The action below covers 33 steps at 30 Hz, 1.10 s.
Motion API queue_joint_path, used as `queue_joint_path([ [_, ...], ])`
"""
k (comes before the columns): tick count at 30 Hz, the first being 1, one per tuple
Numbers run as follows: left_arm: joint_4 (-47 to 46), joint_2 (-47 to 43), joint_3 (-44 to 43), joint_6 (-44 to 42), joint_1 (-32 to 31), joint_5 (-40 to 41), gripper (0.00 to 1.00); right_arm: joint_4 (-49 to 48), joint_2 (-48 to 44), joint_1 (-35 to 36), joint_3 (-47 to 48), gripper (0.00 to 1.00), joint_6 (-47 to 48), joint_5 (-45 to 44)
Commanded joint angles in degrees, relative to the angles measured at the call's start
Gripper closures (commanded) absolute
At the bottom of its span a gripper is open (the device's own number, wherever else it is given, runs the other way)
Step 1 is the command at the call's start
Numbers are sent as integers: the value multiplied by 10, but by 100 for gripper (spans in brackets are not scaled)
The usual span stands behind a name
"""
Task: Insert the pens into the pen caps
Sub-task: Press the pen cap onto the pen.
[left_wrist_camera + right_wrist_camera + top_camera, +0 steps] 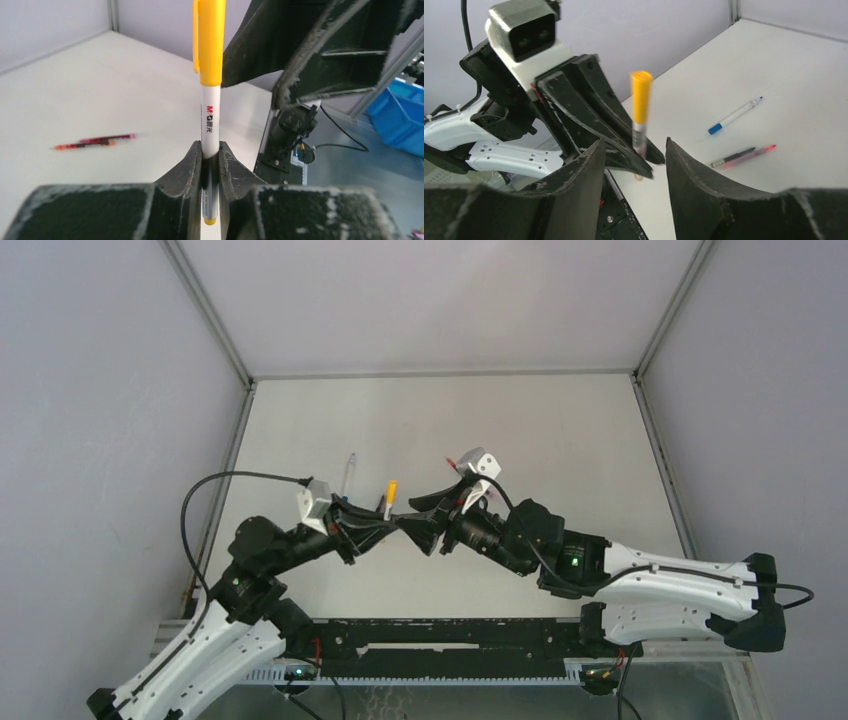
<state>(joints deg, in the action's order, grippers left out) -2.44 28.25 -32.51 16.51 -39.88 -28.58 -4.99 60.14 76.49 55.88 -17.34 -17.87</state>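
A pen (210, 125) with a white barrel stands upright, and a yellow pen cap (209, 40) sits on its top end. My left gripper (210, 160) is shut on the barrel's lower part. In the top view this pen (390, 498) is held above the table's near middle by the left gripper (388, 523). My right gripper (634, 141) is open, its fingers on either side of the yellow pen (641, 100) without touching it; from above, the right gripper (418, 520) faces the left one tip to tip.
A blue-ended pen (735, 115) lies on the white table (560, 440), seen from above as the blue-ended pen (349, 472). A black pen and a red pen (741, 156) lie side by side. A black rail (450, 640) runs along the near edge.
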Motion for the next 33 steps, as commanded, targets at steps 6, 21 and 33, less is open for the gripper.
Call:
queue_joint_path([
  [6,-68,-132,36,-51,0,34,100,19,-85,-5,5,42,156,108],
  [21,-134,-183,43,-120,1,-148,100,23,-157,-39,-23,41,272,236],
  [33,-166,-177,47,-75,0,-133,100,12,-154,-46,-31,42,261,237],
])
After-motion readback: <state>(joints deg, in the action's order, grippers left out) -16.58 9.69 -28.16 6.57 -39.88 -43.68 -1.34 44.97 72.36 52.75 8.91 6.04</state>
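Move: The left hand still grips the white body of the yellow-capped pen low down, so the upright pen's middle is about 4 cm straight above that hand. From the right hand, already open, this pen is some 3 cm to the left and 1 cm ahead, at about its height. On the table, around 29 cm below the left hand, the black and pink pens lie about 20 cm ahead and 8 cm left, the blue pen about 28 cm ahead and 16 cm left. The hands part from the pressed-together pose: the left keeps its grip on the capped pen and carries it back about 9 cm and up about 7 cm, also some 4 cm left early on, while the wrist tilts some 35 degrees so that the cap end leans back towards the base. The right hand, its fingers staying open and empty, draws away from the pen to the right, back and up by about 5 cm each way, then sinks about a centimetre while its wrist tilts back and swings counter-clockwise. ##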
